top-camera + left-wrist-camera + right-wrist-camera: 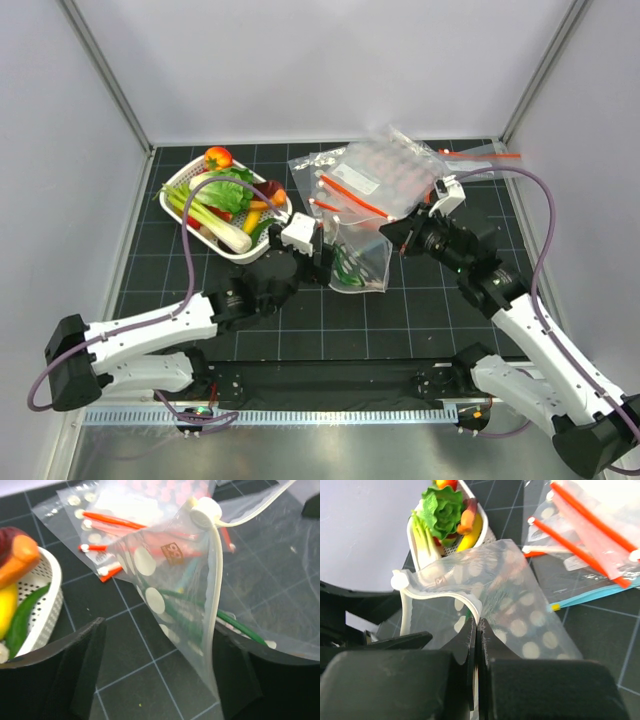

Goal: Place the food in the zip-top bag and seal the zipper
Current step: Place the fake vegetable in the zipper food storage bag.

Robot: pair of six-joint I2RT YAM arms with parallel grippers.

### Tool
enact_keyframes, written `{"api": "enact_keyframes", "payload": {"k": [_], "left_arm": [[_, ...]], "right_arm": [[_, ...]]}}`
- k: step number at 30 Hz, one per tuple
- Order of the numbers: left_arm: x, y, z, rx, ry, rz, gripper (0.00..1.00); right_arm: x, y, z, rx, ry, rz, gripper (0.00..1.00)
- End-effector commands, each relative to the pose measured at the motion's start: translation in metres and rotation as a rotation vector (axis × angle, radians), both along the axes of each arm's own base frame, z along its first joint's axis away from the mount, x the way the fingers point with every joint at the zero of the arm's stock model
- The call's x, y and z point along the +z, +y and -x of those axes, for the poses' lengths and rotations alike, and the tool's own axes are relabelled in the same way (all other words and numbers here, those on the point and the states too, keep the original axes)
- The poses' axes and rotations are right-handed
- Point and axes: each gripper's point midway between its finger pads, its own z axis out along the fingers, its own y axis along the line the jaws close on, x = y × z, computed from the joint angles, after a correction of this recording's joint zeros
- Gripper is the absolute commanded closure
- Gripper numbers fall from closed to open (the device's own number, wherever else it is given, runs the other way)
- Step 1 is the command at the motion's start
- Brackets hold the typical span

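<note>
The polka-dot zip-top bag [360, 262] stands lifted off the mat between my two grippers. My right gripper [479, 625] is shut on its pale zipper [440, 596], holding the mouth edge up. My left gripper [160, 672] is open; the zipper [216, 580] and bag wall hang between its fingers, close to the right finger [235, 675]. Thin green stems [240, 626] show through the bag. The lettuce head [228, 192] lies in the white basket [178, 182] at left, with an orange piece [19, 559] beside it. The lettuce [442, 511] also appears in the right wrist view.
Clear bags with red-orange strips [365, 185] are piled behind the polka-dot bag. The basket [47, 595] also holds long green onions [205, 215], a yellow piece and a red-orange fruit [218, 157]. White walls enclose the black gridded mat [400, 320].
</note>
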Motion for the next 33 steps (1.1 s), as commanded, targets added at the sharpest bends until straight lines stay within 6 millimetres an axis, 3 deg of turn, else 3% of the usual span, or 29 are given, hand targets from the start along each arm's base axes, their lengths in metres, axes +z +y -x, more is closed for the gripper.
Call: {"api": "enact_keyframes", "payload": {"k": [1, 2, 4, 5, 7, 8, 9, 10, 11, 14, 15, 19, 25, 30, 33], "left_arm": [[-0.005, -0.017, 0.002, -0.038, 0.073, 0.061, 0.20], [-0.007, -0.019, 0.001, -0.041, 0.079, 0.060, 0.35], [-0.014, -0.024, -0.003, -0.062, 0.098, 0.061, 0.47], [-0.015, -0.026, -0.004, -0.072, 0.103, 0.065, 0.65], [-0.017, -0.024, -0.012, -0.059, 0.100, 0.071, 0.85], [-0.015, -0.024, -0.016, -0.051, 0.094, 0.090, 1.00], [-0.015, -0.016, -0.029, -0.015, 0.103, 0.107, 1.00], [-0.019, -0.019, -0.030, -0.049, 0.133, 0.126, 1.00], [-0.023, -0.010, -0.044, -0.023, 0.154, 0.146, 0.99], [-0.032, -0.003, -0.056, -0.039, 0.222, 0.229, 0.99], [-0.035, -0.003, -0.057, -0.049, 0.223, 0.247, 0.99], [-0.031, -0.008, -0.051, -0.113, 0.209, 0.256, 1.00], [-0.026, -0.021, -0.042, -0.200, 0.217, 0.266, 1.00], [-0.026, -0.025, -0.039, -0.230, 0.229, 0.271, 1.00], [-0.027, -0.026, -0.038, -0.238, 0.229, 0.269, 1.00]], "right_arm": [[0.020, -0.014, -0.004, -0.079, -0.095, 0.028, 0.99], [0.019, -0.015, -0.005, -0.085, -0.099, 0.037, 0.99], [0.014, -0.007, -0.003, -0.069, -0.089, 0.074, 0.99], [0.011, -0.009, -0.006, -0.092, -0.093, 0.108, 0.99], [0.009, 0.007, -0.001, -0.051, -0.096, 0.148, 0.99], [0.003, 0.010, -0.004, -0.056, -0.104, 0.198, 0.99], [0.004, 0.022, 0.002, -0.020, -0.116, 0.217, 0.98], [0.003, 0.024, 0.003, -0.020, -0.122, 0.241, 0.97], [-0.001, 0.023, -0.001, -0.041, -0.126, 0.279, 0.96], [-0.007, 0.026, 0.001, -0.033, -0.124, 0.319, 0.89], [-0.008, 0.026, 0.000, -0.034, -0.126, 0.326, 0.80], [-0.011, 0.029, 0.003, -0.020, -0.123, 0.338, 0.62], [-0.017, 0.043, 0.007, 0.052, -0.109, 0.335, 0.46], [-0.011, 0.057, 0.019, 0.127, -0.141, 0.297, 0.44], [-0.017, 0.052, 0.013, 0.086, -0.123, 0.331, 0.44]]}}
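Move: The left hand's open fingers already straddle the left stretch of the storage bag's rim, whose grip spot lies about 1 cm ahead, 2 cm right and 4 cm below. The green onions in the bag are level ahead, 4 cm right and some 9 cm down; the basket stands around 12 cm ahead and 21 cm left. From the right hand, still pinching the other rim, that same grip spot is roughly 9 cm left and 4 cm back, slightly below. The left fingers shut on the bag's left rim while sinking about 4 cm, then carry it forward some 5 cm, ease back a little and to the right, and keep their pinch, tipping down about 15 degrees. The right hand brings its rim some 4 cm left and as far down, rolling its left side down about 20 degrees, then opens halfway and lets go, the fingers still straddling the rim. ##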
